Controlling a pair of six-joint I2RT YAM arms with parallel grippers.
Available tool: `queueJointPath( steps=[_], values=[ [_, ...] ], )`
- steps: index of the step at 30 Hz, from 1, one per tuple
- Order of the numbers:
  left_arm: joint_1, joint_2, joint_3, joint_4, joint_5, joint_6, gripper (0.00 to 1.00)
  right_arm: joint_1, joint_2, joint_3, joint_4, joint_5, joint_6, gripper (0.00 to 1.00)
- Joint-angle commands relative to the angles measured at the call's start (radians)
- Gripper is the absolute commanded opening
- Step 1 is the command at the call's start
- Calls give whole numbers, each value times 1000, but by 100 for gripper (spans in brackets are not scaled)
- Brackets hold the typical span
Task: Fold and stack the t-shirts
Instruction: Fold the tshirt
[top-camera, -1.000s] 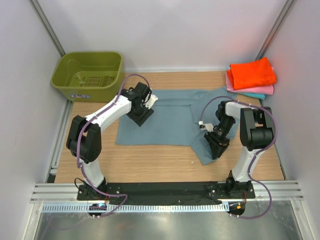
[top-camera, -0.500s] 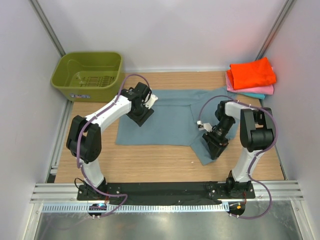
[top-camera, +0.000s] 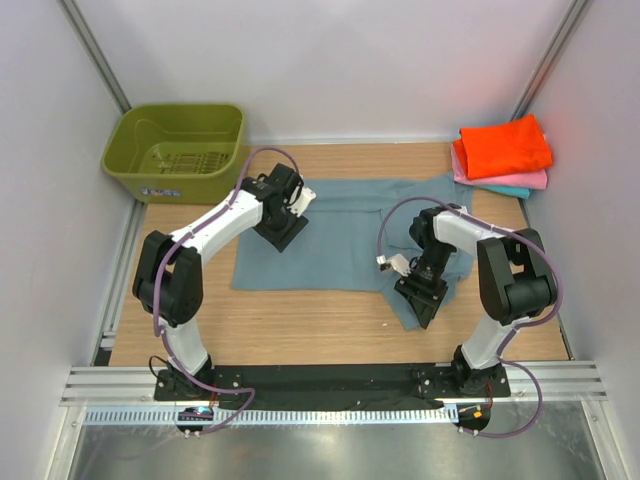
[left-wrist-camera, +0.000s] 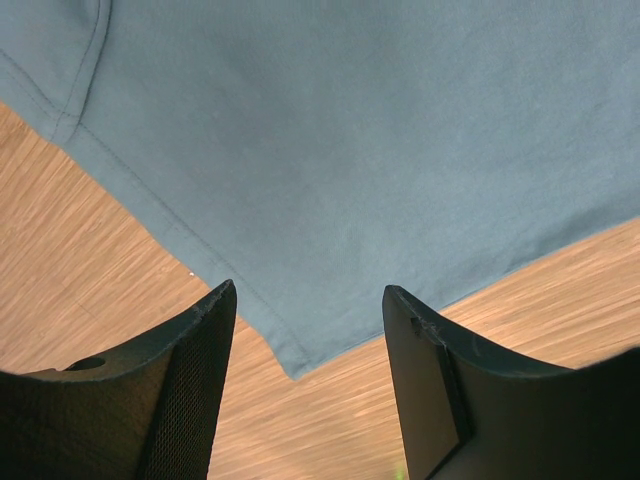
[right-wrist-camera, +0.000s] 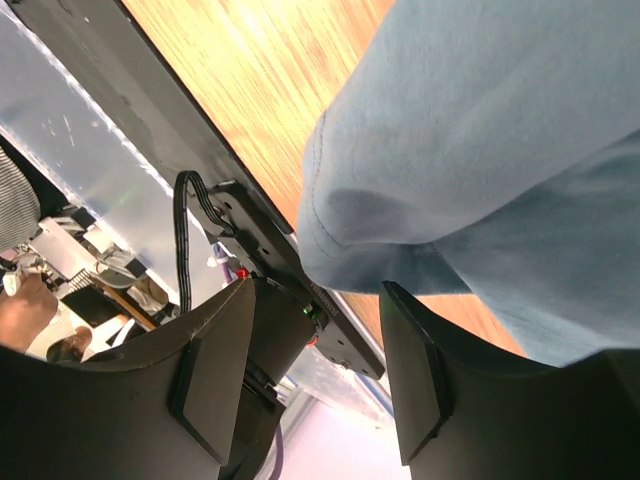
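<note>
The large blue-grey t-shirt (top-camera: 330, 230) lies spread across the middle of the wooden table (top-camera: 300, 320). My left gripper (top-camera: 284, 234) hovers open over its left part. In the left wrist view a shirt corner (left-wrist-camera: 295, 355) lies just beyond the open left gripper (left-wrist-camera: 305, 295), with nothing between its fingers. My right gripper (top-camera: 419, 303) is open at the shirt's near-right flap (top-camera: 408, 296). In the right wrist view a rounded fold of the t-shirt (right-wrist-camera: 430, 190) sits just past the tips of the right gripper (right-wrist-camera: 315, 290). Folded orange (top-camera: 505, 146), pink (top-camera: 497, 179) and teal (top-camera: 516, 191) t-shirts are stacked at the back right.
An olive-green plastic basket (top-camera: 178, 150) stands at the back left corner. White walls close in the sides and back. The black base rail (top-camera: 320, 378) runs along the table's near edge.
The right gripper's jaws have opened wider and its wrist has swung left and slightly nearer over the shirt's flap. The left arm has not moved.
</note>
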Motion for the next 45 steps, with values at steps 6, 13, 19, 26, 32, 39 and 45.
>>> queueJointPath(
  steps=[6,13,19,26,32,39,45],
  values=[
    [-4,-5,32,23,7,-7,61,47,23,10,-27,68,40,49],
    [-4,-5,31,25,6,-7,61,90,29,19,24,92,65,46],
    [-4,-7,27,25,4,-8,61,127,0,7,124,123,117,30],
    [-4,-7,32,23,0,-7,61,125,-29,42,116,175,123,5],
    [-4,-4,32,23,-2,-7,61,119,-31,211,27,359,29,4],
    [-4,1,40,25,-8,-7,61,111,78,375,107,508,-3,5],
    [-6,6,55,19,-9,-4,61,110,204,487,219,585,40,4]
  ],
)
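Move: The t-shirt's loose sleeve lies almost under the right hand's open fingers, about 1 cm ahead, 1 cm to its left and 2 cm below. The near right corner of the flat shirt panel is some 5 cm ahead and 9 cm to the left of that hand, and the shirt's gathered right side is roughly 12 cm ahead and 9 cm to the right. From the left hand the sleeve lies about 28 cm right, 15 cm back and 7 cm down. Down about 2 cm goes the right hand, its fingers closing on the sleeve cloth and pinching it. Then it sweeps forward over the shirt by some 16 cm, keeping hold, rising in a low arc and dipping again at the end, while the wrist tilts so that the back-slanting fingers swing to point nearly straight down. ##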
